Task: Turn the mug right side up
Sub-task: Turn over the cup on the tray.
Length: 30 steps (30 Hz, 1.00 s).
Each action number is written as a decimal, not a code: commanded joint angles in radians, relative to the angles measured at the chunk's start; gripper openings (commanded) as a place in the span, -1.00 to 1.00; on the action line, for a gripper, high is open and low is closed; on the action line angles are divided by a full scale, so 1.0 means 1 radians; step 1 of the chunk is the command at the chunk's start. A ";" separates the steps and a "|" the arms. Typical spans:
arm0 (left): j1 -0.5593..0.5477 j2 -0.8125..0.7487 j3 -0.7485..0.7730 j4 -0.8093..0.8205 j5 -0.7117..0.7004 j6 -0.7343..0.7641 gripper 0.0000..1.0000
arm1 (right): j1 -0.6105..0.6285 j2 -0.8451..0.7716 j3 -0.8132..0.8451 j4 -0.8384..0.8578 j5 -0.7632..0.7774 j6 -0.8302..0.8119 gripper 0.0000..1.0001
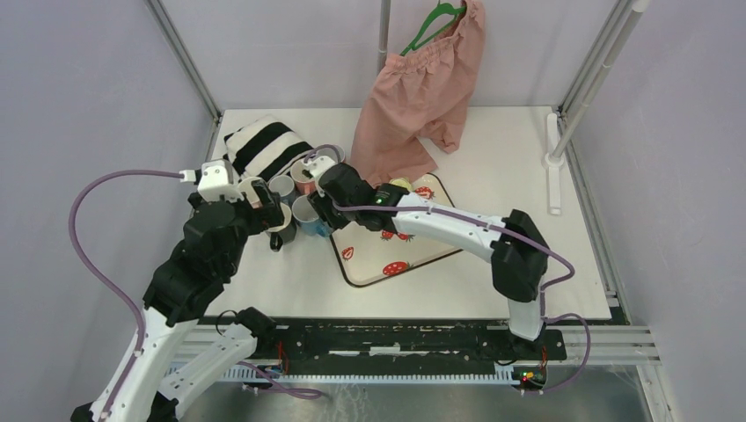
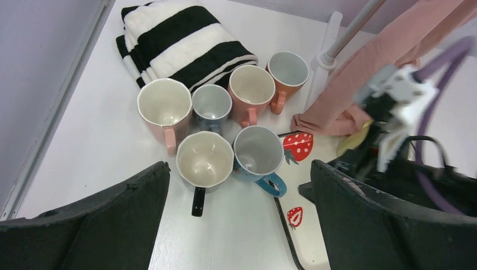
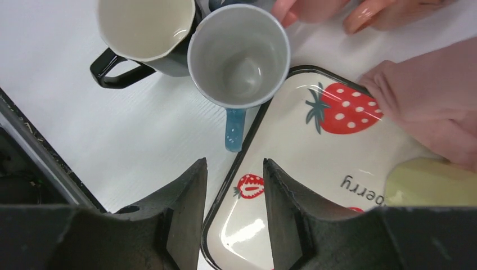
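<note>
The blue mug (image 3: 239,53) stands upright with its mouth up, on the table at the left edge of the strawberry tray (image 3: 337,169). Its handle points toward my right gripper (image 3: 234,163). That gripper hovers just behind the handle, over the tray's rim, open with nothing between its fingers. In the left wrist view the same blue mug (image 2: 259,152) sits beside a cream mug with a black handle (image 2: 204,159). My left gripper (image 2: 239,166) is wide open above and in front of both, holding nothing.
Several more upright mugs (image 2: 250,87) cluster behind, against a folded black-and-white striped towel (image 2: 180,39). Pink shorts (image 1: 422,97) hang from a green hanger and drape onto the tray's far corner. A pale yellow object (image 3: 433,183) lies on the tray.
</note>
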 commanded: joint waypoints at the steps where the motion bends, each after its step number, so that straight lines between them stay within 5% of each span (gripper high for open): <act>1: -0.001 0.025 0.013 0.023 0.020 0.003 1.00 | -0.009 -0.146 -0.097 0.092 0.071 -0.021 -0.07; 15: -0.002 0.068 -0.004 0.057 0.064 -0.013 1.00 | -0.293 -0.400 -0.387 0.146 0.123 -0.025 -0.07; 30: -0.001 0.088 0.000 0.057 0.101 -0.009 1.00 | -0.559 -0.221 -0.326 0.220 -0.007 0.037 -0.10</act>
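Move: The green mug, upside down on the tray, stands about 18 cm to the right of the right hand, 9 cm ahead and some 10 cm below. The pink trousers' hem lies about 6 cm beyond that mug. The blue mug just left behind is 4 cm ahead and 6 cm left of the right hand; the black mug is 13 cm left and 2 cm ahead. From the left hand the green mug is roughly 29 cm right, 13 cm ahead and 27 cm lower. Rightward and then also forward, the right hand first climbs about 4 cm clear of the blue mug, then sweeps some 23 cm right and 14 cm forward over the tray, sinking slightly, to stop short of no mug but above the tray's far side, forward-right of the green mug. Its wrist turns some 30 degrees clockwise, fingers staying half open. The open left hand eases right, down and forward. ##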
